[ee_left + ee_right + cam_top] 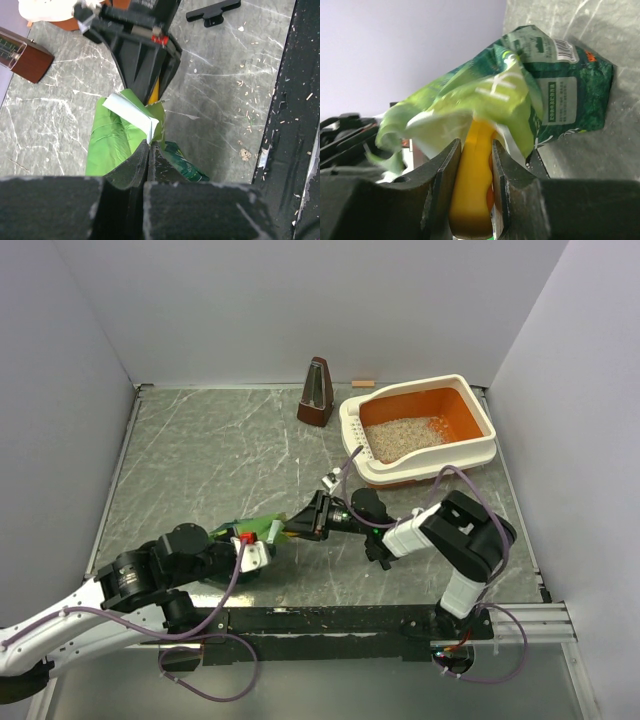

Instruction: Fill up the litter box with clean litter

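Note:
The litter box [474, 453], cream outside and orange inside, stands at the back right with a layer of clean litter [402, 435] on its floor. A crinkly green bag [256, 529] [114, 141] [565, 95] lies near the table's front centre. My left gripper [263, 551] [149, 144] is shut on the bag's top edge. My right gripper [302, 523] [475, 146] is shut on the yellow-orange handle of a scoop [476, 185] [156, 91]. The scoop's head reaches into the bag's mouth and is hidden there.
A brown metronome [318, 393] [26, 58] stands at the back, left of the litter box, with a small wooden block [363, 383] behind. Stray granules [245, 153] lie on the marbled table near the black front rail [290, 125]. A black T-shaped piece [212, 12] rests on the table.

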You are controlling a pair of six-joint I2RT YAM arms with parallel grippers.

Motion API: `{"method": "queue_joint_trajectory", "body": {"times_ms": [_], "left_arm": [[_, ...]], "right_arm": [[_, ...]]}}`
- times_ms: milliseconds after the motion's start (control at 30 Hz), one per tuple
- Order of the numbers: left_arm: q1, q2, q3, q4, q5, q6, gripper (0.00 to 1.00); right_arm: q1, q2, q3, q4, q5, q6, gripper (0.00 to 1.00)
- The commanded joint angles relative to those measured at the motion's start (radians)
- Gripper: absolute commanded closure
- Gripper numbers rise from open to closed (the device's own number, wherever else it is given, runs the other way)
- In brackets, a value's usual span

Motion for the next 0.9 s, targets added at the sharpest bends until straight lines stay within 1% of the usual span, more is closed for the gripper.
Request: {"method": "queue_joint_trajectory", "body": {"times_ms": [0,133,300,500,667,867], "left_arm": [[-0.004,0.035,-0.012,0.049,0.007,-0.03,0.99],[-0.005,0.103,0.017,0.04,0.007,-0.033,0.99],[-0.004,0.143,0.025,0.047,0.001,-0.036,0.99],[-0.004,0.118,0.008,0.069,-0.007,-0.039,0.99],[-0.005,0.092,0.002,0.067,0.001,-0.039,0.99],[-0.004,0.074,-0.003,0.072,0.007,-0.038,0.99]], "right_arm": [[-0.029,-0.108,-0.038,0.105,-0.069,-0.007,1.0],[-0.049,-0.18,-0.069,0.074,-0.092,-0.008,1.0],[-0.112,-0.258,-0.127,0.043,-0.126,-0.017,1.0],[-0.184,-0.381,-0.213,0.01,-0.158,-0.031,1.0],[-0.251,-0.499,-0.267,-0.096,-0.169,-0.068,1.0],[-0.291,-0.62,-0.304,-0.22,-0.148,-0.08,1.0]]}}
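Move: The right hand holds the yellow scoop by its handle, with the bowl inside the litter bag's mouth about 11 cm to its left; the bag's middle is some 10 cm left, 6 cm back and 6 cm lower. The litter box lies about 33 cm ahead, 34 cm right and 8 cm below; the black clip is 21 cm right, level fore-and-aft, 13 cm down. From the left hand, pinching the rim, the bag's middle is 6 cm left, straight below by 12 cm. The right hand draws the scoop out of the bag's mouth, going about 11 cm to the right and away from the left hand while climbing some 4 to 5 cm, its wrist swinging roughly 10 degrees clockwise and its fingers keeping their grip on the handle. The left hand stays shut on the rim, dipping about 2.5 cm early on with a small tilt and a slight shift to the right, then easing halfway back up. ##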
